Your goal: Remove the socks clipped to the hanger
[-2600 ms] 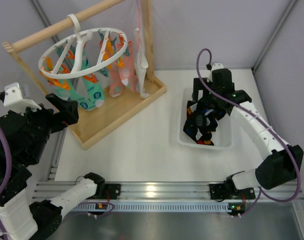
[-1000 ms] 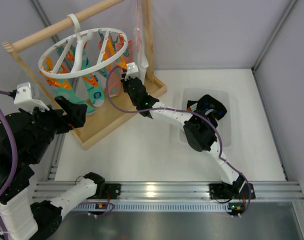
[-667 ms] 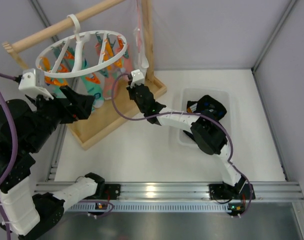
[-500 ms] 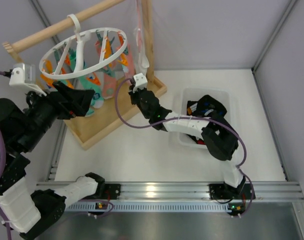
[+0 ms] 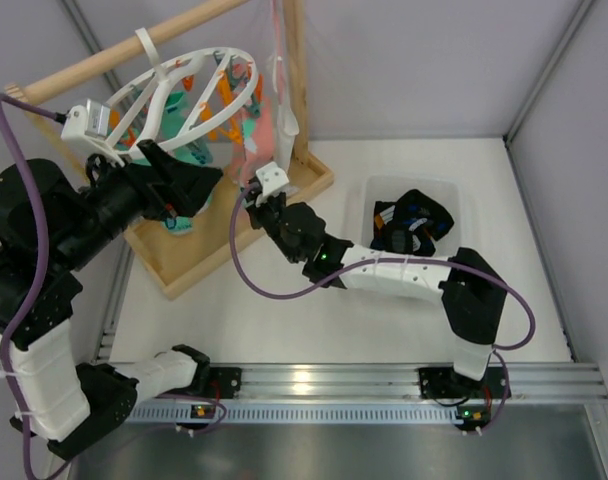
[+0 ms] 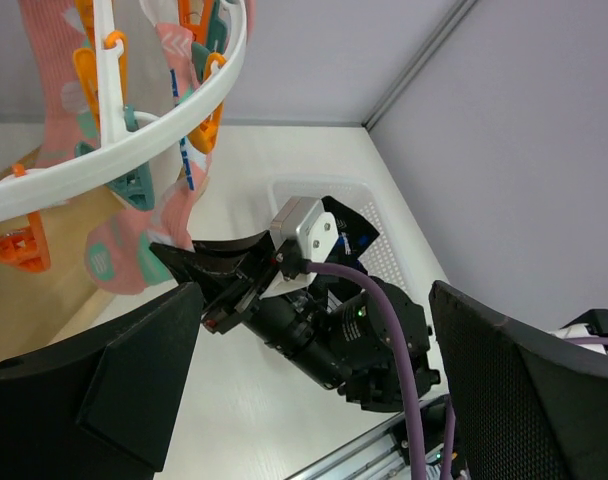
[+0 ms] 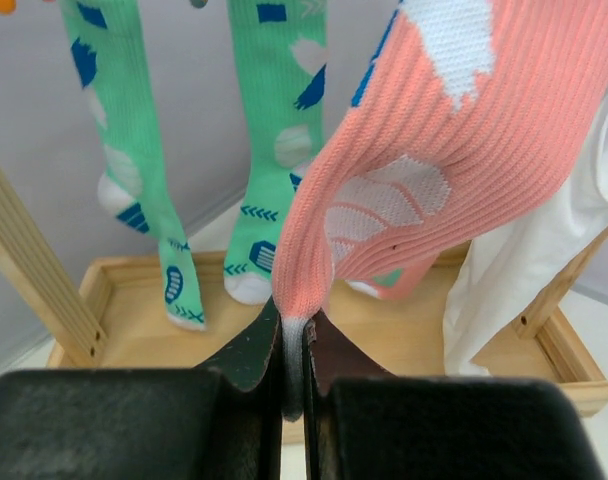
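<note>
The white ring hanger [image 5: 189,95] hangs tilted from the wooden rail, with orange and teal clips on it. Pink and mint-green socks hang from it. My right gripper [image 7: 293,335] is shut on the toe of a pink sock [image 7: 434,150], which is stretched taut up toward the ring. From above, the right gripper [image 5: 254,196] sits just below the ring's right side. My left gripper [image 5: 197,186] stands open under the ring with nothing between its fingers [image 6: 94,390]. The ring [image 6: 114,180] and the pink sock [image 6: 174,200] show above it in the left wrist view.
A white bin [image 5: 450,192] at the right holds black socks with blue patches. The wooden frame's tray base [image 5: 189,265] lies below the hanger. A white cloth [image 7: 514,260] hangs by the frame's upright post [image 5: 296,80]. Mint socks [image 7: 279,130] hang behind the pink one.
The right gripper closed on the pink sock's toe and drew back toward the near side, and the ring tipped. The left arm rose closer under the hanger.
</note>
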You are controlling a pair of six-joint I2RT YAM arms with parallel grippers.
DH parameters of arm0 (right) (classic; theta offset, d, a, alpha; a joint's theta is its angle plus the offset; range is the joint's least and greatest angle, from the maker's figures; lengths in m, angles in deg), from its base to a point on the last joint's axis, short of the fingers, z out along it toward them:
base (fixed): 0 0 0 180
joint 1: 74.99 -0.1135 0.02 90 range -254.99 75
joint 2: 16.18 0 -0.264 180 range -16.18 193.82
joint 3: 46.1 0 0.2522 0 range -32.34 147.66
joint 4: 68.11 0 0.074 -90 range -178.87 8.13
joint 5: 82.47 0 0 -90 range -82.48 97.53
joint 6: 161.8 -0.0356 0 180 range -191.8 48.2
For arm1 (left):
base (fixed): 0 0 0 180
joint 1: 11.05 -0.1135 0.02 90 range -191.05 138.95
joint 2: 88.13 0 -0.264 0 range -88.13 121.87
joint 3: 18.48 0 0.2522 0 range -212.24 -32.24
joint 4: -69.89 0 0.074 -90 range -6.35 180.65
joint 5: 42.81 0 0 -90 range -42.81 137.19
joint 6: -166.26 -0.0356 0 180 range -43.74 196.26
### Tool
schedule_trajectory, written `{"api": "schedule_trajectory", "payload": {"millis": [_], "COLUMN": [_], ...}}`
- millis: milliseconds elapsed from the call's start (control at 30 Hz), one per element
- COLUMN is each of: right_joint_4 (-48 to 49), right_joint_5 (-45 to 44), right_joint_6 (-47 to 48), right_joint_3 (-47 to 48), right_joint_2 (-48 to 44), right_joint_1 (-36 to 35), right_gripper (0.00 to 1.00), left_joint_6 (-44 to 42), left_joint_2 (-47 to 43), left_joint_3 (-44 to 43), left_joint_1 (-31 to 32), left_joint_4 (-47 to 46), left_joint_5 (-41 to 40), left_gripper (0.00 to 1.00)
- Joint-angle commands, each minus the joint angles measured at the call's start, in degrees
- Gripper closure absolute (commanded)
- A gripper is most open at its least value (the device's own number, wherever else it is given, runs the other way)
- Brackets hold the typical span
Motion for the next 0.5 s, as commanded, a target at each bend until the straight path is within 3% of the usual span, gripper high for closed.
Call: {"api": "schedule_trajectory", "payload": {"millis": [0, 267, 467], "right_joint_4": [-0.9, -5.0, -6.6], "right_joint_5": [-0.9, -3.6, -4.0], "right_joint_6": [3.2, 6.8, 7.7], "right_joint_3": [4.4, 8.8, 11.6], "right_joint_2": [-0.3, 3.1, 4.4], "right_joint_1": [-2.9, -8.8, -10.7], "right_gripper": [1.0, 1.0, 1.0], "left_joint_6": [1.2, 1.0, 1.0], "left_joint_2": [0.7, 3.3, 4.0], "left_joint_3": [0.3, 2.3, 3.6], "left_joint_1": [0.1, 0.1, 0.1], "left_joint_4": [-2.2, -2.1, -2.0], "left_joint_5": [0.5, -4.1, -15.1], "left_gripper": [0.02, 0.02, 0.02]}}
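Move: The left hand, open, goes for the clip that holds the pink sock's cuff, about 17 cm ahead, 4 cm to its right and roughly level. The mint sock hangs some 2 cm farther out than that clip, 10 cm left of it and 9 cm lower; the white cloth 4 cm farther out, 4 cm right and 8 cm lower. From the right hand, already pinching the pink sock's toe, the same clip is about 6 cm ahead, 3 cm right and 18 cm up. Still pinching the toe of the pink sock, the right hand drags it back towards the robot by about 7 cm and left some 5 cm, pulling against the clip on the hanger. Meanwhile the left hand, fingers kept wide open, pushes forward about 5 cm and sinks 3 cm towards that clip, its wrist turning slightly counter-clockwise. ##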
